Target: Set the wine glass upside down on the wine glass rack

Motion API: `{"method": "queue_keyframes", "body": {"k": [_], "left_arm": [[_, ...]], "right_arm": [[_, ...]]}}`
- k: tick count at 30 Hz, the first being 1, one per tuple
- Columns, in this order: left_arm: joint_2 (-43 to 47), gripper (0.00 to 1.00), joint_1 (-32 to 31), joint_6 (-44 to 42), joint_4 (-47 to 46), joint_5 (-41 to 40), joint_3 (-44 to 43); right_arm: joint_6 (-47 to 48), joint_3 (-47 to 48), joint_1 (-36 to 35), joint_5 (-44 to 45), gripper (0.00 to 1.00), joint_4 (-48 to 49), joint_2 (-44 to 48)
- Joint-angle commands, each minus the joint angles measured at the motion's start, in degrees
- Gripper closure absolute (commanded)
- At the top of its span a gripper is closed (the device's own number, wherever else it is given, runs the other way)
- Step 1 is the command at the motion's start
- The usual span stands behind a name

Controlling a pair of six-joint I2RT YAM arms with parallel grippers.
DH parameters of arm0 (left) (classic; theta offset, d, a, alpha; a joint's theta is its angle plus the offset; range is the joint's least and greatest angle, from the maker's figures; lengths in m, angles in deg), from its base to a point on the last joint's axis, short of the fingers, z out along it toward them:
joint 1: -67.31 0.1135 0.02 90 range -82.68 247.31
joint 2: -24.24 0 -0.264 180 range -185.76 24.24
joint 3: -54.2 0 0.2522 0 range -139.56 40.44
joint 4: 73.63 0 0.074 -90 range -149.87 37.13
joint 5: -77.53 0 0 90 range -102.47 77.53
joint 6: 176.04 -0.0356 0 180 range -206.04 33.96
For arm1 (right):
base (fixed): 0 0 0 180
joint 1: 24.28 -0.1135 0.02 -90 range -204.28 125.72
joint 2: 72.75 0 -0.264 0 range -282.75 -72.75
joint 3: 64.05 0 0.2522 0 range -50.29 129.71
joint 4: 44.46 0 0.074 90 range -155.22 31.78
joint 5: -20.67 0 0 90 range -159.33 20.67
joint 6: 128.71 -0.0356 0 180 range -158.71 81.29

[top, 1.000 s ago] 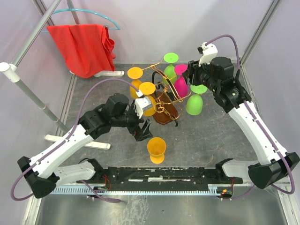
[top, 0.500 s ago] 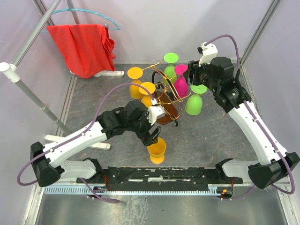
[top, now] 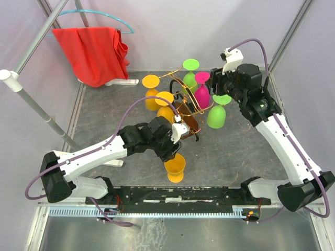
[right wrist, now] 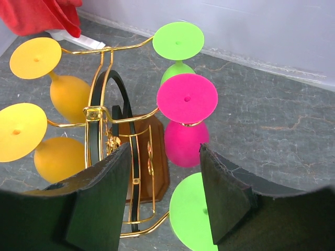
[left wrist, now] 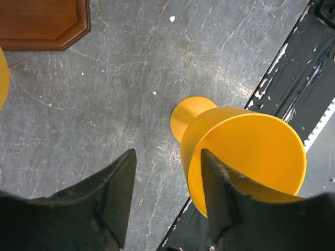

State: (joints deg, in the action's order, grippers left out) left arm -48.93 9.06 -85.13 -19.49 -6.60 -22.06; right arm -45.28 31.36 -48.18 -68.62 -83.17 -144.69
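An orange wine glass stands upright on the table near the front rail. My left gripper is down at its rim on the left side. In the left wrist view the glass fills the right half. My left gripper is open: its right finger lies against the cup's rim and its left finger stands clear of the cup's wall. The wine glass rack is gold wire on a brown base. My right gripper hovers open over it, holding nothing.
Several glasses hang upside down on the rack: orange ones on the left, a pink one and green ones on the right. A red cloth hangs at back left. A black rail runs along the near edge.
My left arm has moved down to the orange glass, and its jaws have narrowed. The right arm has not moved.
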Motion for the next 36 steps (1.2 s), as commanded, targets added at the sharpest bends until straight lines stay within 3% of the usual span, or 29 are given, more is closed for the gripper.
{"method": "queue_keyframes", "body": {"k": [1, 7, 13, 21, 30, 36], "left_arm": [[-0.05, 0.47, -0.41, 2.53, -1.27, -0.83, -0.09], [0.22, 0.78, -0.45, 1.76, -1.23, 1.12, -0.08], [1.96, 0.97, -0.44, 0.05, -1.09, 2.82, -1.05], [6.13, 0.97, -0.42, -1.95, 4.69, -0.83, -4.14], [9.83, 0.97, -0.41, -2.77, 10.67, -24.56, -10.73], [9.58, 0.97, -0.43, -7.81, 19.19, -29.03, -21.46]], "right_arm": [[0.56, 0.47, -0.26, 1.04, 0.37, 1.78, 1.81], [0.45, -0.07, -0.20, 1.39, 0.37, 2.25, 2.19], [0.38, -0.37, -0.24, 1.42, 0.37, 2.49, 2.32], [0.40, -1.02, -0.24, 1.27, 0.37, 3.18, 2.13], [-0.79, -0.52, -0.27, -0.48, 0.38, 4.16, 1.16], [-0.78, 2.36, -0.24, -1.36, 0.38, 3.77, -0.45]]}}
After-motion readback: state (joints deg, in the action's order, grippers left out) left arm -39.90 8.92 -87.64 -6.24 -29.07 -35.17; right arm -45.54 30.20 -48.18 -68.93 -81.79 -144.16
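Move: The last orange wine glass stands upright with its middle some 3 cm back, 2 cm right and 6 cm below the left hand, whose fingers already straddle its rim. The rack stands roughly 24 cm ahead and 6 cm right of that hand; the nearest hung orange glass is about 18 cm ahead, 1 cm left and 8 cm higher. From the right hand the standing glass lies some 24 cm back, 17 cm left and 26 cm lower. With one finger inside the bowl and the other outside, the left hand stays nearly still while the fingers go on closing until they pinch the rim's wall between them. Keeping that pinch, the hand eases back barely a centimetre, then lifts about 10 cm while swinging some 6 cm left and 4 cm forward towards the rack, the wrist tilting up and turning counter-clockwise, in all roughly 25 degrees. ##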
